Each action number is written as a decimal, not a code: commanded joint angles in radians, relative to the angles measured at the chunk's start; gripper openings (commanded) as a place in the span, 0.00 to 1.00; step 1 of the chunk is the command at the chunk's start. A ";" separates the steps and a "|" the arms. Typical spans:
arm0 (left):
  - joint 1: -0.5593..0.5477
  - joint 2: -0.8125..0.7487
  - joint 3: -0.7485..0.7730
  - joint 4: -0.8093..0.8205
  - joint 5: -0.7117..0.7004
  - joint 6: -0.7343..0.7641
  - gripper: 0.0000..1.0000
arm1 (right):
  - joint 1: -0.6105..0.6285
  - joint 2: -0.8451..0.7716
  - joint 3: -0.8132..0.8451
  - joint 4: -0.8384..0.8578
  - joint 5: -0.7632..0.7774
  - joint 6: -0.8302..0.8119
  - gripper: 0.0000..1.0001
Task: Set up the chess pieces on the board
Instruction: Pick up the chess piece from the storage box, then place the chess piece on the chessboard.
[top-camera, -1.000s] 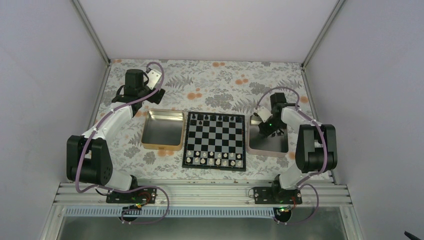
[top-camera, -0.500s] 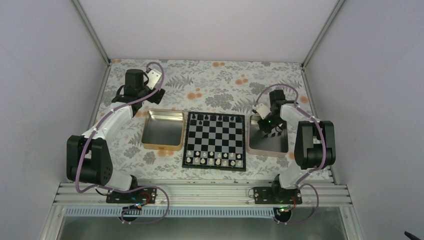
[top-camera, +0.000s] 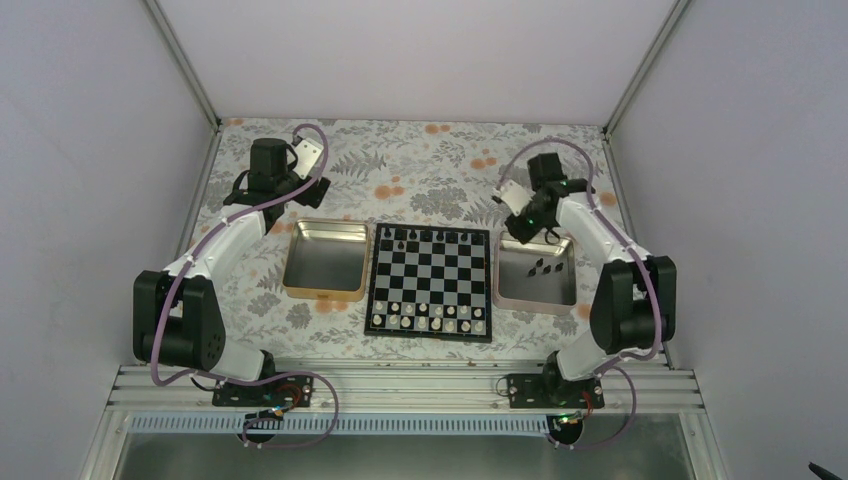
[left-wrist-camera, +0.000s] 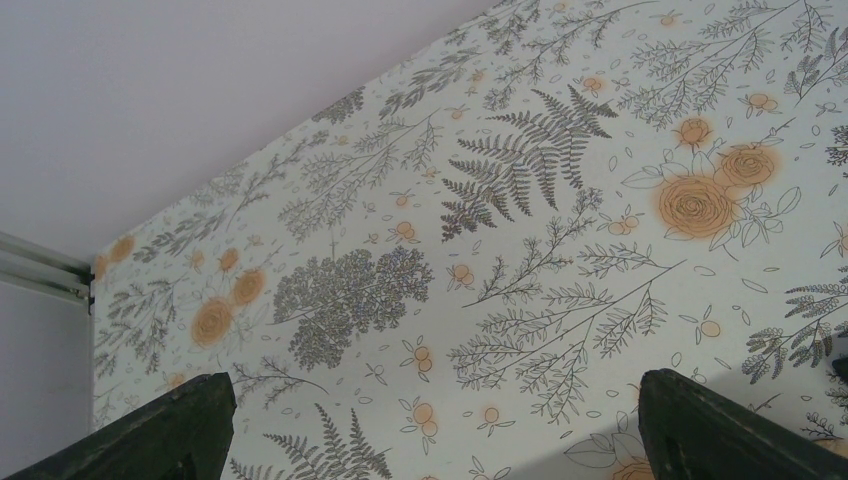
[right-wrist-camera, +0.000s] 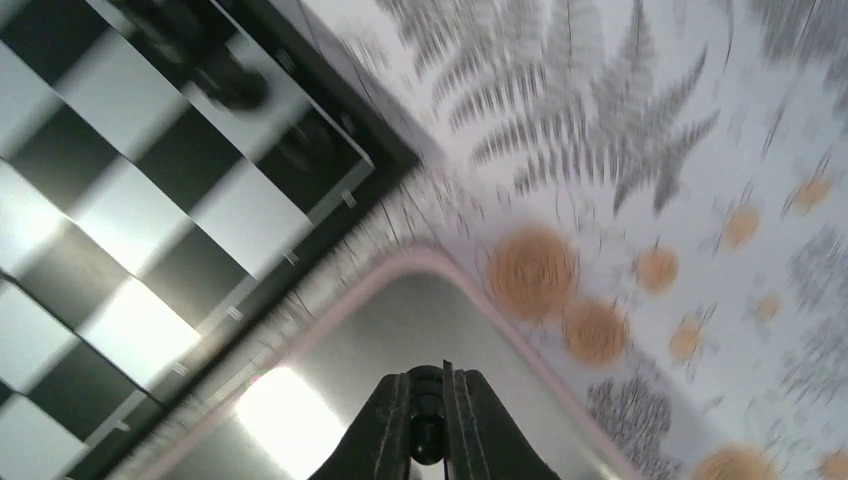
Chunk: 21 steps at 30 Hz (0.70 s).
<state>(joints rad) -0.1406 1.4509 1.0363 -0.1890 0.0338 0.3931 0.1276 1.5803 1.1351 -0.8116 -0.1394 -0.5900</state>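
The board (top-camera: 430, 280) lies at the table's middle, with a few black chess pieces (top-camera: 400, 237) on its far row and white ones on the near rows. Several more black pieces (top-camera: 545, 267) lie in the silver tray (top-camera: 537, 304) to its right. My right gripper (top-camera: 527, 222) hangs above that tray's far-left corner. In the right wrist view it (right-wrist-camera: 427, 385) is shut on a small black chess piece (right-wrist-camera: 427, 425), over the tray rim (right-wrist-camera: 400, 265) beside the board's corner (right-wrist-camera: 120, 200). My left gripper (left-wrist-camera: 430, 430) is open over bare tablecloth, fingers (left-wrist-camera: 160, 430) wide apart, holding nothing.
An empty gold tray (top-camera: 325, 258) sits left of the board. My left gripper (top-camera: 300, 185) stays behind that tray at the far left. Walls and metal frame posts close in the flowered tablecloth (top-camera: 420, 165) on three sides.
My right gripper has shut on a black piece inside the silver tray and risen, shifting toward the tray's far-left corner. The left arm has not moved.
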 joint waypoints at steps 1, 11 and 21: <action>-0.004 -0.018 0.006 0.022 -0.006 0.009 1.00 | 0.116 -0.012 0.120 -0.085 -0.007 0.041 0.09; -0.003 -0.018 0.007 0.027 0.004 0.006 1.00 | 0.354 0.144 0.249 -0.030 -0.096 0.035 0.10; -0.004 -0.017 0.008 0.023 -0.002 0.006 1.00 | 0.466 0.281 0.275 0.045 -0.127 0.010 0.11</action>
<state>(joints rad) -0.1406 1.4506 1.0363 -0.1886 0.0341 0.3931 0.5659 1.8446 1.3727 -0.8181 -0.2268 -0.5629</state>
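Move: The right hand already holds a black piece over the storage box's far left corner. A free square in the pawn row, beside the placed black pawns, lies about 21 cm to its left, 1 cm farther out and 8 cm below. The nearest pawn stands some 3 cm left of that square, a back-row piece about 3 cm beyond it. From the left hand the square is about 23 cm to the right, 10 cm back and 17 cm lower. Swing the right gripper, still pinching the black piece, some 18 cm left out of the storage box's area and over the board towards the free squares beside the black pawns. Arc up about 5 cm on the way, then sink about 7 cm and ease back slightly, turning the hand roughly 25 degrees counter-clockwise. ##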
